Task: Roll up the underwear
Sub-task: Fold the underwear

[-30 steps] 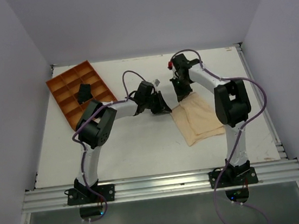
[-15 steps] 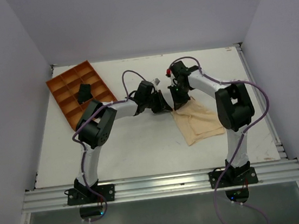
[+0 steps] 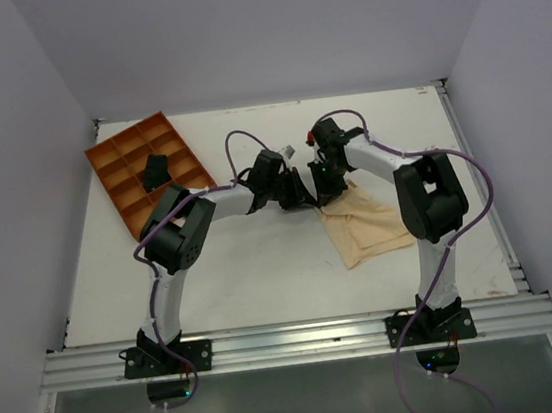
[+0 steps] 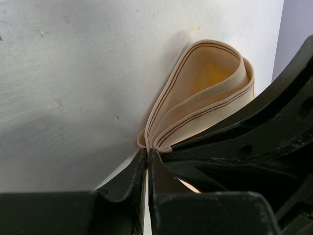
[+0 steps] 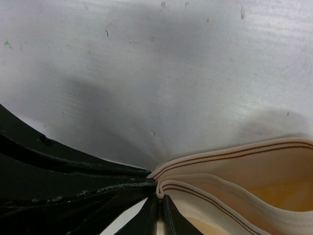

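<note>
The underwear [image 3: 367, 222] is a pale beige cloth lying flat on the white table [image 3: 254, 270], right of centre. Its far left corner is lifted where both grippers meet. My left gripper [image 3: 301, 193] is shut on a fold of the striped waistband [image 4: 210, 83], its tips [image 4: 147, 152] pinching the band's edge. My right gripper [image 3: 325, 182] comes in from the other side, its jaws [image 5: 159, 197] close together on a doubled band fold [image 5: 254, 166]. The two grippers' black fingers nearly touch; the right one's fingers [image 4: 254, 127] fill the left wrist view's right side.
An orange compartment tray [image 3: 132, 143] stands at the back left with a small black bundle [image 3: 156, 170] in one cell. White walls close in the table at the back and on both sides.
My right gripper has moved left and slightly nearer, up against the left gripper, drawing the underwear's far corner with it. The left arm has stayed put.
</note>
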`<action>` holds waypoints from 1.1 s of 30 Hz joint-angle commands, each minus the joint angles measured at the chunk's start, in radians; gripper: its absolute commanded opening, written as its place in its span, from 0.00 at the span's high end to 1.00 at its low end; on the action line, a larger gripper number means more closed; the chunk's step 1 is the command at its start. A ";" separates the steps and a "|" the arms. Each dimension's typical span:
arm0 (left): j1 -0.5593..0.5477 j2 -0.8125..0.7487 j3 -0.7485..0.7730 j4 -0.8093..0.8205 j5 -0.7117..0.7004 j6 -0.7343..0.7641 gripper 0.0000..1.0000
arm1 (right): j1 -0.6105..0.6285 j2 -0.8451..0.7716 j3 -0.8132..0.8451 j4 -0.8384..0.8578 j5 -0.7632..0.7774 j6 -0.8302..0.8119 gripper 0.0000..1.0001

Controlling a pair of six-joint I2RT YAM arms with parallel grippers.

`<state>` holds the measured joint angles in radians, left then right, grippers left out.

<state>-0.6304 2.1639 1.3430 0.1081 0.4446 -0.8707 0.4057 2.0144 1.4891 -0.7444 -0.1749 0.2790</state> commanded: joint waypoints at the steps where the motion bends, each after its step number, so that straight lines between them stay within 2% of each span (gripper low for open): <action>1: 0.006 -0.048 -0.031 0.010 0.008 0.010 0.93 | 0.005 -0.013 -0.010 0.039 0.021 0.038 0.87; 7: 0.009 -0.099 -0.077 -0.016 -0.035 0.022 0.81 | 0.007 -0.022 -0.006 0.048 0.049 0.087 0.82; 12: 0.009 -0.114 -0.087 -0.030 -0.043 0.035 0.76 | 0.005 -0.025 -0.012 0.053 0.043 0.121 0.76; 27: 0.012 -0.138 -0.108 -0.048 -0.049 0.061 0.76 | 0.005 -0.085 -0.076 0.097 -0.051 0.184 0.73; 33: 0.015 -0.157 -0.117 -0.054 -0.063 0.062 0.76 | 0.005 -0.108 -0.075 0.099 -0.060 0.201 0.66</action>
<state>-0.6258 2.0640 1.2381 0.0494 0.4030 -0.8345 0.4072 1.9804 1.4143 -0.6765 -0.2035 0.4534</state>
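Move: Between the left fingertips sits a corner of the underwear's waistband, with the right fingertips some 2 cm to the right of that hand at the band's other corner. The underwear's middle lies about 10 cm right of the left hand, 7 cm back and 2 cm lower. From the right hand, the two joined corners are about 1 cm to the left, and the underwear's middle is roughly 8 cm right, 7 cm back and 3 cm lower. Letting go of the joined waistband corners, both grippers part their fingers to a narrow gap, the right continuing an opening already begun. The left hand eases about 3 cm left and back, dipping slightly first; the right turns some 10 degrees clockwise almost in place, then drifts about 1 cm back and left. Both stay low beside the corners. ##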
